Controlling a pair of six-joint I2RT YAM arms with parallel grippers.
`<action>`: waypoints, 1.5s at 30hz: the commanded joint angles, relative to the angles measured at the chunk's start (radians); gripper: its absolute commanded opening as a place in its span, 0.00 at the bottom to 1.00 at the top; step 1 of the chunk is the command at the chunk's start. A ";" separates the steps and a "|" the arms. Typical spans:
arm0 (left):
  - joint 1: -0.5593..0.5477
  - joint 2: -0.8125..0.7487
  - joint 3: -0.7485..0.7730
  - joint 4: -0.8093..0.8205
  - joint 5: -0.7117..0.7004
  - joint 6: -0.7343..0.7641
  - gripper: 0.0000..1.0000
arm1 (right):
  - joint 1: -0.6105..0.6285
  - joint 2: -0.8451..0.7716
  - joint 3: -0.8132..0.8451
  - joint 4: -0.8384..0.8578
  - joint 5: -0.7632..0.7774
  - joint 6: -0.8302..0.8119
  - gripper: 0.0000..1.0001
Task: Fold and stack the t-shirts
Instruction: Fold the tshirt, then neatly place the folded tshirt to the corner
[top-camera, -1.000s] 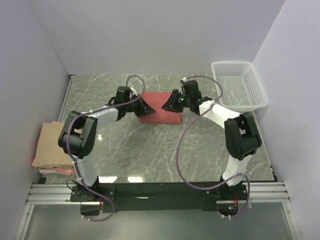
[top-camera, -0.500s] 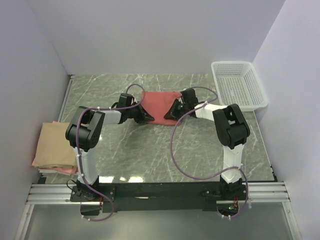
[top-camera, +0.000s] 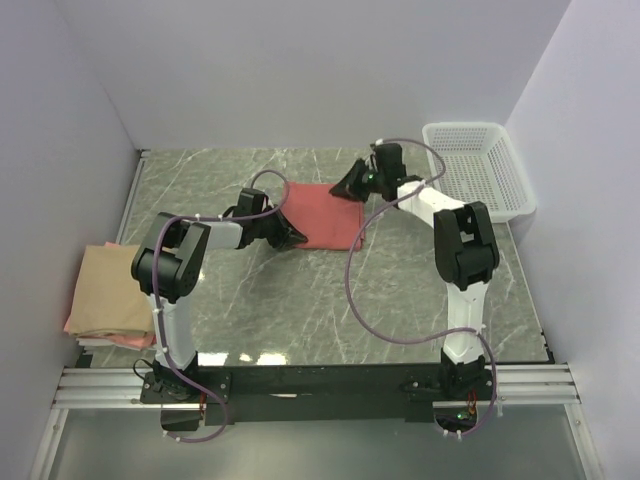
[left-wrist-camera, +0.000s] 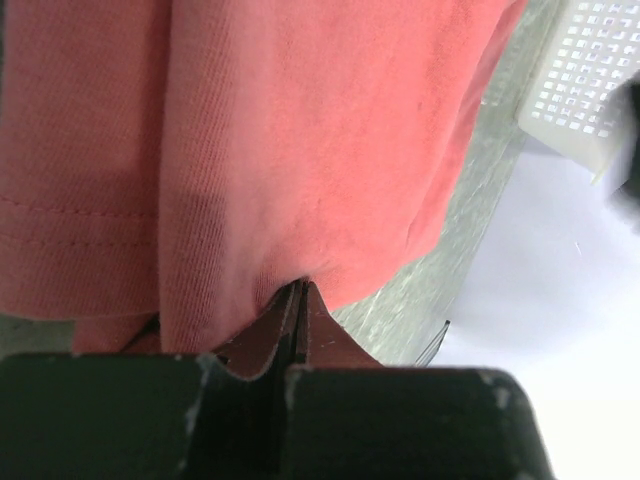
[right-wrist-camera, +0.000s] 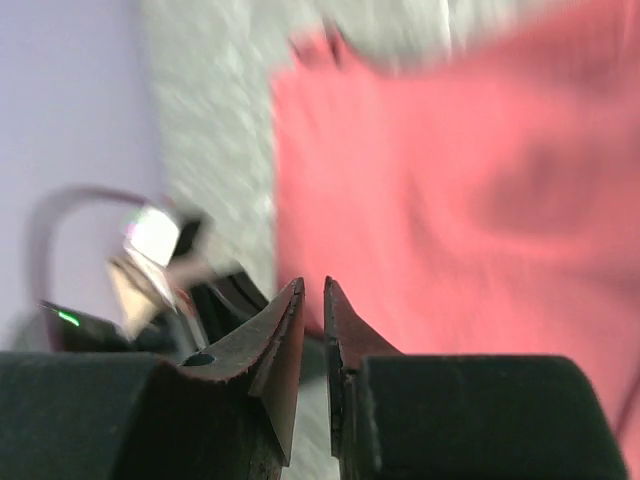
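The salmon-red t-shirt (top-camera: 322, 214) lies folded flat on the marble table, mid-back. My left gripper (top-camera: 294, 237) sits low at its near-left edge, jaws shut on the cloth; in the left wrist view the shirt (left-wrist-camera: 300, 140) fills the frame and bunches at the closed tips (left-wrist-camera: 298, 290). My right gripper (top-camera: 347, 188) hovers off the shirt's far-right corner, jaws a narrow gap apart and empty (right-wrist-camera: 313, 285), with the shirt (right-wrist-camera: 470, 190) blurred below. The tan-beige t-shirt (top-camera: 108, 285) lies folded at the table's left edge on the pink t-shirt (top-camera: 100, 338).
A white mesh basket (top-camera: 478, 170) stands at the back right, also in the left wrist view (left-wrist-camera: 590, 70). Grey walls close in the left, back and right sides. Bare marble (top-camera: 330, 300) spreads in front of the red shirt.
Both grippers lowered and spread the red shirt onto the table. Since then the right gripper moved back toward the far right corner. The left gripper stayed put.
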 joint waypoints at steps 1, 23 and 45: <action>0.003 0.018 -0.014 0.031 -0.008 0.003 0.00 | -0.055 0.107 0.114 0.041 -0.059 0.065 0.21; 0.023 -0.131 0.118 -0.147 -0.058 0.133 0.23 | -0.162 0.363 0.533 -0.069 -0.177 0.120 0.22; 0.192 0.160 0.541 -0.536 0.040 0.443 0.75 | -0.152 -0.206 0.058 -0.089 -0.140 -0.058 0.47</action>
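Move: On the t-shirt's near-left edge, the left hand's shut fingers already rest on the cloth: its far-left corner lies about 12 cm ahead and 3 cm left, and the shirt's middle some 6 cm ahead and 5 cm right, all at about hand height. The right hand hangs roughly 7 cm over the shirt, whose far-right corner is about 3 cm ahead and 5 cm right of it; the basket stands some 33 cm right and 6 cm ahead. Keeping its shut fingertips on the near-left edge, the left hand first holds still, then hops up some 10 cm, forward and left, opening wide, and sinks beside the far-left corner. Meanwhile the nearly shut right hand sweeps forward and down about 7 cm, slightly right, past the far-right corner, runs a little farther out while rising, then draws back and climbs clear, opening partway. ##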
